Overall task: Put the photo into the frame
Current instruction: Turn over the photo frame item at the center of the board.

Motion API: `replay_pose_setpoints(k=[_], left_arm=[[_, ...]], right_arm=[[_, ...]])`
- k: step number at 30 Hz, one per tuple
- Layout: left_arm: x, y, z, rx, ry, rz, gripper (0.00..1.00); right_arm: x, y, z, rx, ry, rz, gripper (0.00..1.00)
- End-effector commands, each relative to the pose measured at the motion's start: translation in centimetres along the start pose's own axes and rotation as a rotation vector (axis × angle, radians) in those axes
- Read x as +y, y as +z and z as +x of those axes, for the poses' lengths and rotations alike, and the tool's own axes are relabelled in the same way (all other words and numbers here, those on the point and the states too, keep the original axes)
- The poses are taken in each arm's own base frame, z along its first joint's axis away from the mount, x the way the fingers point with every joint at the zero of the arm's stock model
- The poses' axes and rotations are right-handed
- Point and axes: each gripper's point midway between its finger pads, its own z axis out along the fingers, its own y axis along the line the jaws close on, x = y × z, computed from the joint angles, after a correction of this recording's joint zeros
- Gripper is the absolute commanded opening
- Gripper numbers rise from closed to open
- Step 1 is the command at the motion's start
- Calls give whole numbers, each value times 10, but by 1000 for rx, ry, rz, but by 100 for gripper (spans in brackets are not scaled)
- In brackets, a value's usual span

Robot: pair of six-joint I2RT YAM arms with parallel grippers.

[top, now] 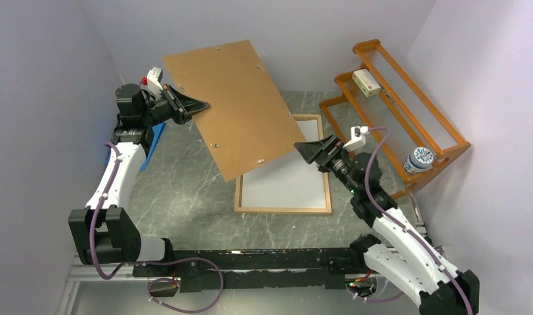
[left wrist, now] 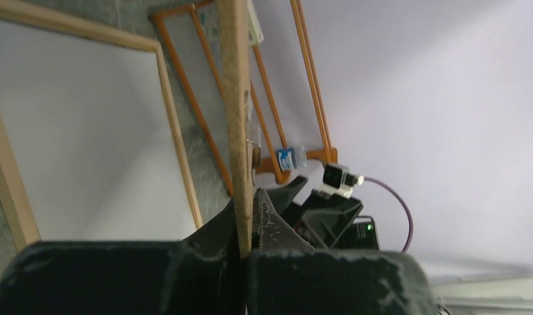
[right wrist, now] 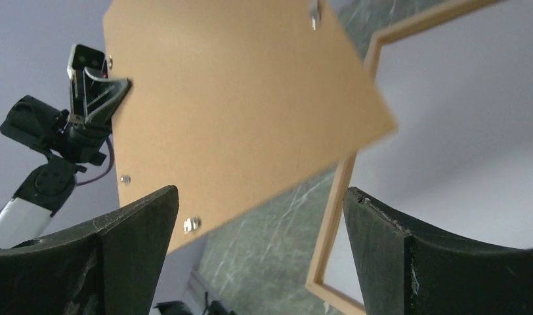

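Note:
The frame, with its light wooden border, lies flat on the table right of centre. A plain white sheet fills it; no printed side shows, so I cannot tell whether this is the photo. A brown hardboard panel hangs tilted above the frame's left part. My left gripper is shut on the panel's left edge, which runs between its fingers in the left wrist view. My right gripper stands open just off the panel's right edge, with nothing between its fingers.
An orange slatted rack stands at the back right, holding a white box and a blue-and-white jar. A blue sheet lies under the left arm. Walls close in on both sides.

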Motion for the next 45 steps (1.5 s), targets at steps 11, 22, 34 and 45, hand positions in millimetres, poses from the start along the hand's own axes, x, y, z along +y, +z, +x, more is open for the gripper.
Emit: replay_pose_setpoints(k=[11, 22, 34, 45], left_arm=[[-70, -42, 52, 319, 138, 186, 3], [-94, -65, 81, 432, 182, 308, 2], [-91, -60, 84, 446, 158, 316, 3], [-42, -39, 76, 370, 100, 131, 50]], right_arm=[[40, 21, -62, 70, -262, -9, 99], [74, 23, -42, 214, -104, -387, 91], [122, -9, -36, 288, 46, -771, 29], [100, 0, -37, 285, 148, -674, 0]])
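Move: The brown backboard is already pinched by the left hand at its left edge; its middle lies some 9 cm right, 2 cm ahead and 6 cm below that hand. From the open right hand, that middle is about 20 cm left, 12 cm ahead, 2 cm up. The frame on the table is 25 cm below the right hand, 8 cm ahead and 6 cm left; the wooden shelf is 27 cm right, 15 cm ahead and 18 cm lower. Drawing back about 11 cm and turning clockwise nearly 30 degrees, the left hand swings the board square above the frame, then opens its fingers about a third with the edge still between them. The right hand rises and reaches out briefly, then comes back left, turning counter-clockwise, to end 9 cm higher with its fingers shut on the board's right edge. ##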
